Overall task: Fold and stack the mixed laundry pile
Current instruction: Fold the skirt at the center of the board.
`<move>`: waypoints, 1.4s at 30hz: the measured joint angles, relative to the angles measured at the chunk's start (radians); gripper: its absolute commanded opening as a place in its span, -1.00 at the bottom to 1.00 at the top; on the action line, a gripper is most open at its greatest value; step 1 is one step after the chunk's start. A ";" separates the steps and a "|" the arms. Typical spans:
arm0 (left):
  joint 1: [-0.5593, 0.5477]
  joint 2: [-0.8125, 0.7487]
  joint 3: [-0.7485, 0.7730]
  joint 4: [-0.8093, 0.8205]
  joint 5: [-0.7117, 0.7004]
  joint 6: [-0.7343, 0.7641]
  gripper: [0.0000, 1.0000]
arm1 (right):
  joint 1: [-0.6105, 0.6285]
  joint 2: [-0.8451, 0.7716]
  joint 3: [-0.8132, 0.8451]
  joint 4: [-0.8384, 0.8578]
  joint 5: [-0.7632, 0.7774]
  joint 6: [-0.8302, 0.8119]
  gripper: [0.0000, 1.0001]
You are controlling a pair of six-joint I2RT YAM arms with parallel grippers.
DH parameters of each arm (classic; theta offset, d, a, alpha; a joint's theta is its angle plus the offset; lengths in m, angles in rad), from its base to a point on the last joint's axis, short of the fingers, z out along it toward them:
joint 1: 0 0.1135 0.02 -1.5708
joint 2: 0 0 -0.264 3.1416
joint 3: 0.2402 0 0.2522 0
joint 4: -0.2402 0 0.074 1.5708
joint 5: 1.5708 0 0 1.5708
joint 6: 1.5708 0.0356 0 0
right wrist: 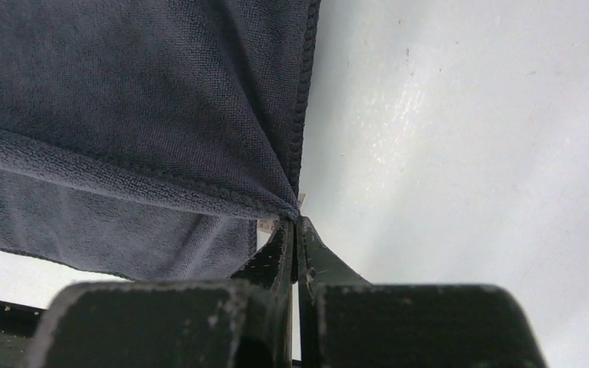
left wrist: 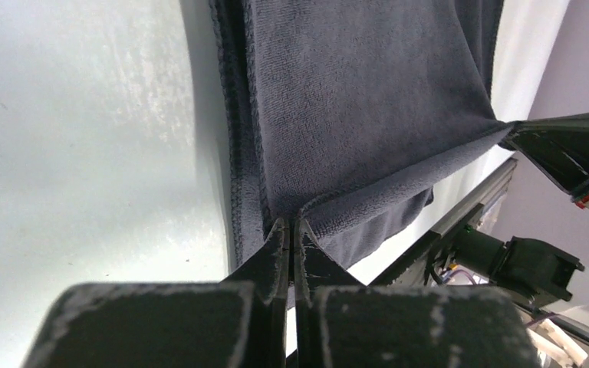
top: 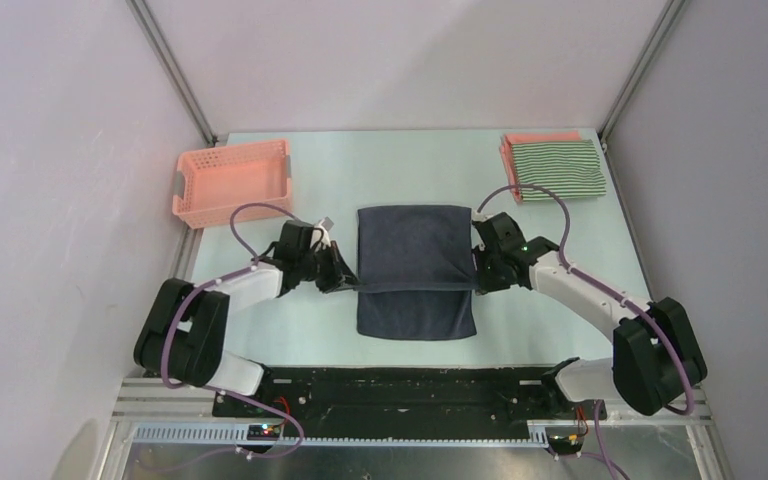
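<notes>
The dark navy-grey towel (top: 415,250) lies in the middle of the table, partly doubled over itself. Its upper layer ends in a taut edge stretched between my two grippers, and the lower layer sticks out toward the near side. My left gripper (top: 350,283) is shut on that edge's left corner (left wrist: 291,224). My right gripper (top: 476,280) is shut on its right corner (right wrist: 297,222). The dark cloth (left wrist: 353,92) fills part of both wrist views (right wrist: 123,100). At the back right, the green-and-white striped garment (top: 558,170) lies folded on the folded salmon-pink shirt (top: 535,139).
A pink plastic lattice basket (top: 230,182) stands at the back left corner. Bare pale green table (top: 290,330) lies to either side of the dark cloth. The arms' black base rail (top: 400,400) runs along the near edge.
</notes>
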 measured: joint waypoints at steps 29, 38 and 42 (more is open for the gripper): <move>-0.135 -0.193 -0.161 -0.071 -0.156 -0.036 -1.00 | 0.120 -0.053 -0.109 -0.079 -0.002 0.212 -1.00; -0.137 -0.139 -0.185 0.000 -0.147 -0.035 -1.00 | 0.141 -0.011 -0.123 -0.049 0.023 0.212 -1.00; -0.137 -0.151 -0.185 -0.006 -0.147 -0.035 -1.00 | 0.142 -0.013 -0.123 -0.053 0.028 0.212 -1.00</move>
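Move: My left hand pinches the near left corner of the skirt's upper layer. The lower layer's left corner lies about 10 cm back from it, level sideways, some 4 cm below. My right hand pinches the matching right corner, with the lower layer's right corner about 10 cm back and 5 cm below. The skirt's far fold is roughly 17 cm ahead of both hands; its middle lies 12 cm inward of each. With both grippers staying shut on the skirt's corners, I flick the held edge up about 5 to 7 cm, my left hand drifting slightly forward first. Then I sweep both hands back and down together towards the lower layer's near edge, finishing about 6 cm nearer my base and 3 to 4 cm lower than at the start, and hold there. ##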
